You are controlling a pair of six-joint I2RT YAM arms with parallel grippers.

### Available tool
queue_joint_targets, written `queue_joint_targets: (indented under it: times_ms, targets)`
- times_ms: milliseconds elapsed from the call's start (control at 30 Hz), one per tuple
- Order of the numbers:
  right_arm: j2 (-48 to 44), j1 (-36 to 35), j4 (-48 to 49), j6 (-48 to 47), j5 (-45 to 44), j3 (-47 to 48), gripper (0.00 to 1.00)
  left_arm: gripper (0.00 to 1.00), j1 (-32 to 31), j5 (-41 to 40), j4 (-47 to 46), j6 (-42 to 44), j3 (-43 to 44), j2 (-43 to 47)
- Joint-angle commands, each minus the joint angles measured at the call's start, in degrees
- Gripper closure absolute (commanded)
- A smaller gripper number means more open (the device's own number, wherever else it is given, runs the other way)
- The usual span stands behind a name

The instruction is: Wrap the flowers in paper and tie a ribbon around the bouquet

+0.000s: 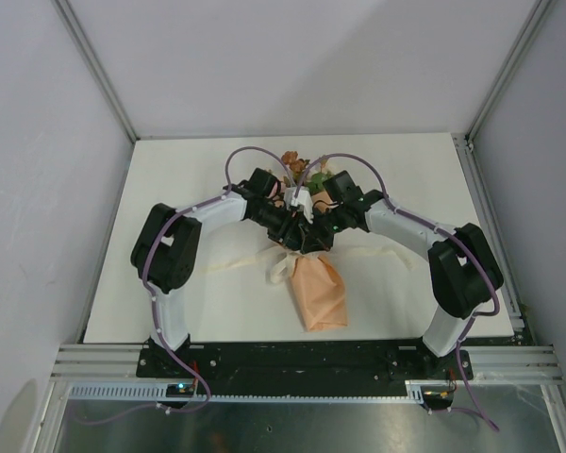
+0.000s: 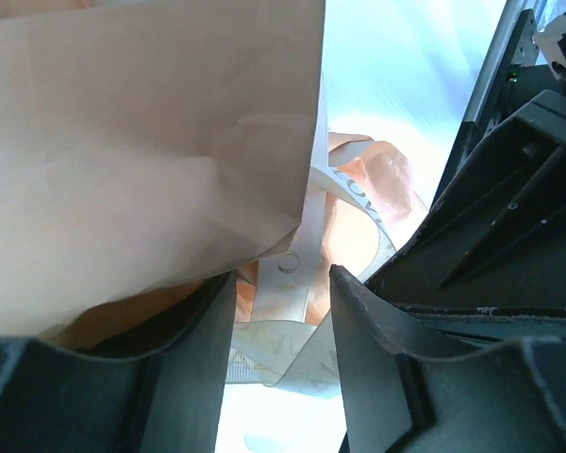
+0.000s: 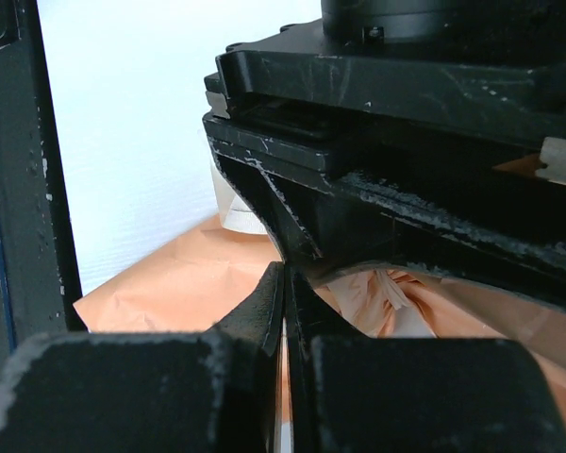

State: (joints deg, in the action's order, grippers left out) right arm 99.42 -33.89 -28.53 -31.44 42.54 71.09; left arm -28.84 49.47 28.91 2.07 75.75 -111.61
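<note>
The bouquet lies mid-table, its peach paper cone pointing toward me and the flowers at the far end. Cream ribbon loops at the cone's neck, with tails trailing left and right. Both grippers meet over that neck. My left gripper is open, and folded ribbon runs loosely between its fingers under a paper flap. My right gripper is shut just above the paper. A thin pale sliver shows in its seam; I cannot tell whether it is ribbon.
The white table has metal frame posts at its back corners and a rail along the right edge. The two wrists crowd each other: the left gripper's black body fills the right wrist view, and the right arm walls the left wrist view.
</note>
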Motion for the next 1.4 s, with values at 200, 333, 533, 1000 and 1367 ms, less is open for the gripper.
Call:
queue_joint_targets:
  times_ms: [200,333,533,1000,1367]
  targets:
    - [-1.97,0.58,0.29,-0.84,1.18,-0.55,1.00,0.72,-0.28,-0.69,0.13,2.00,1.66,0.27]
    - [-1.72,0.98,-0.63,-1.76,1.14,-0.99,1.00,0.78,0.33,0.86,0.15,0.83,1.85,2.35]
    - [-1.53,1.12,-1.13,-2.25,0.89,-1.38,1.00,0.88,1.73,2.48,0.18,-0.76,2.03,4.45]
    - [-8.68,0.81,-0.89,-0.87,-2.67,-1.77,0.51,1.00,2.02,3.08,0.13,-5.73,3.75,0.45]
    - [-13.83,-12.92,8.82,-14.96,-12.61,-7.61,0.32,1.00,2.03,2.42,0.16,-9.08,5.09,-2.05]
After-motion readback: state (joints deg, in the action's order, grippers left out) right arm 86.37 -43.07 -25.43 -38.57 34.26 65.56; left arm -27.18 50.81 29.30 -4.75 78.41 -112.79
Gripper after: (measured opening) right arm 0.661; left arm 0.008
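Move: The ribbon at the knot lies just off the left fingertips, about 2 cm to their right, 1 cm back and 3 cm lower. The ribbon loop sits some 4 cm back, 4 cm to the left and 5 cm below the right hand; the knot is level with that hand, about 1 cm to its left and 4 cm down. From the left hand the loop is about 5 cm back and 2 cm left, and the flower heads some 18 cm ahead and 3 cm right. The left hand, half open around the ribbon beside the knot, dips slightly and closes fully on it, then lifts a good centimetre and edges about as far forward, staying shut by the knot. The right hand, fingers still shut at first, eases about a centimetre right and down, then opens past halfway, letting the ribbon go, and swings up and back off the knot by some 5 cm each way while coming about 3 cm left again, its wrist tilting roughly 20 degrees, to hang open above the loop. ##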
